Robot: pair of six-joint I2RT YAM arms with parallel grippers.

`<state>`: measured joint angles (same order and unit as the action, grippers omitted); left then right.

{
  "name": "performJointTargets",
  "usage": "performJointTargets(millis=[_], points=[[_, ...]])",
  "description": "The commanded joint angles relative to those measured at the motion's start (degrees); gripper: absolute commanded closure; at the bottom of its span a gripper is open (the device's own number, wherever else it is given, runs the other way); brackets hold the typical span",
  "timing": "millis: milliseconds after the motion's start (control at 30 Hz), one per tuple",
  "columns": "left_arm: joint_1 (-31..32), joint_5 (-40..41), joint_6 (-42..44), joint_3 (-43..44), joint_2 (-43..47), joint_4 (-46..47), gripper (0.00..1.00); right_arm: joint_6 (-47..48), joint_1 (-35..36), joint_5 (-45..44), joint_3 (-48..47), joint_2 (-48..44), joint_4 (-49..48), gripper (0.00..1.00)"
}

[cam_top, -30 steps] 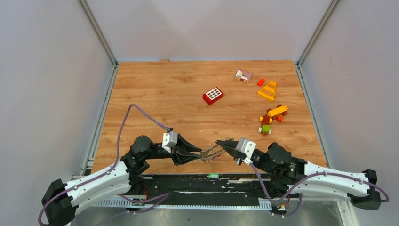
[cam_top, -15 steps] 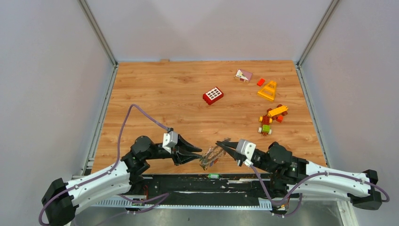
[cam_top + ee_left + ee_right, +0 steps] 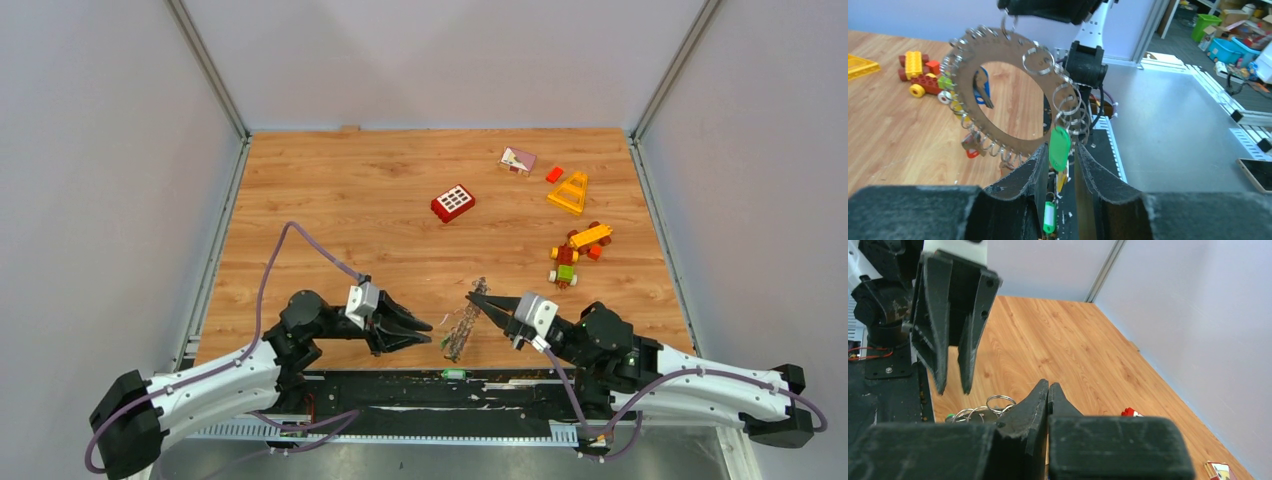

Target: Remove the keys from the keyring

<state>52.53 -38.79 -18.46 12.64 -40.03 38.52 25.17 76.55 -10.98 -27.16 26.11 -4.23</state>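
Note:
The keyring (image 3: 463,322) hangs edge-on in the top view from my right gripper (image 3: 470,296), which is shut on a small split ring at its top. In the left wrist view it is a broad grey-brown ring (image 3: 998,47) fringed with split rings and keys with coloured plastic heads. A green-headed key (image 3: 1059,145) dangles beyond the fingertips of my left gripper (image 3: 1060,150); its jaws stand narrowly apart. The right wrist view shows my right gripper (image 3: 1048,385) shut, with split rings (image 3: 998,402) just left of it.
A loose green tag (image 3: 453,374) lies on the black strip between the arm bases. Toy bricks sit farther back: a red brick (image 3: 453,203), a yellow triangle (image 3: 569,192), a brick car (image 3: 572,255), a pink-and-white piece (image 3: 517,160). Walls close in both sides.
My right gripper has barely moved, and the keyring still hangs between the grippers, turned a little. My left jaws have narrowed.

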Motion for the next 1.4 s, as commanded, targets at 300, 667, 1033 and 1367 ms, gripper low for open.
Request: performJointTargets(millis=[300, 667, 1033, 1367], points=[[11.53, 9.77, 9.33, 3.35, -2.37, -5.05, 0.50, 0.62, -0.22, -2.16, -0.99, -1.60, -7.35, 1.00], [14.72, 19.94, 9.36, 3.21, -4.01, -0.82, 0.37, 0.45, -0.20, -3.07, -0.26, -0.44, -10.44, 1.00], [17.73, 24.21, 8.69, 4.43, -6.59, 3.35, 0.27, 0.24, -0.20, -5.60, -0.51, 2.20, -12.71, 1.00], [18.92, 29.49, 10.12, 5.50, -10.11, 3.51, 0.27, -0.05, -0.22, -5.83, -0.68, 3.95, -13.91, 1.00]])
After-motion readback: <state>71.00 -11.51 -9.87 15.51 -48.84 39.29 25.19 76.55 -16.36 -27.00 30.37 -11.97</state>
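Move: The green tag hangs on the lower near edge of the keyring, about 4 cm to the right of the left fingertips' midpoint and roughly level with it, neither ahead nor back. The ring's middle is some 7 cm right, 2 cm ahead and 2 cm above, with a yellow tag about 5 cm right and 2 cm below. From the right hand, which still holds the ring's upper edge, the green tag lies about 5 cm back, 4 cm left and 5 cm down. The left hand first darts back about 4 cm and dips a little, then comes forward again while reaching right, ending some 4 cm nearer the hanging ring, its fingers spreading from a narrow gap to wide around the green tag's line and its wrist turned slightly counter-clockwise. The right hand keeps its pinch on the ring's upper edge and eases forward and up by a couple of centimetres. ##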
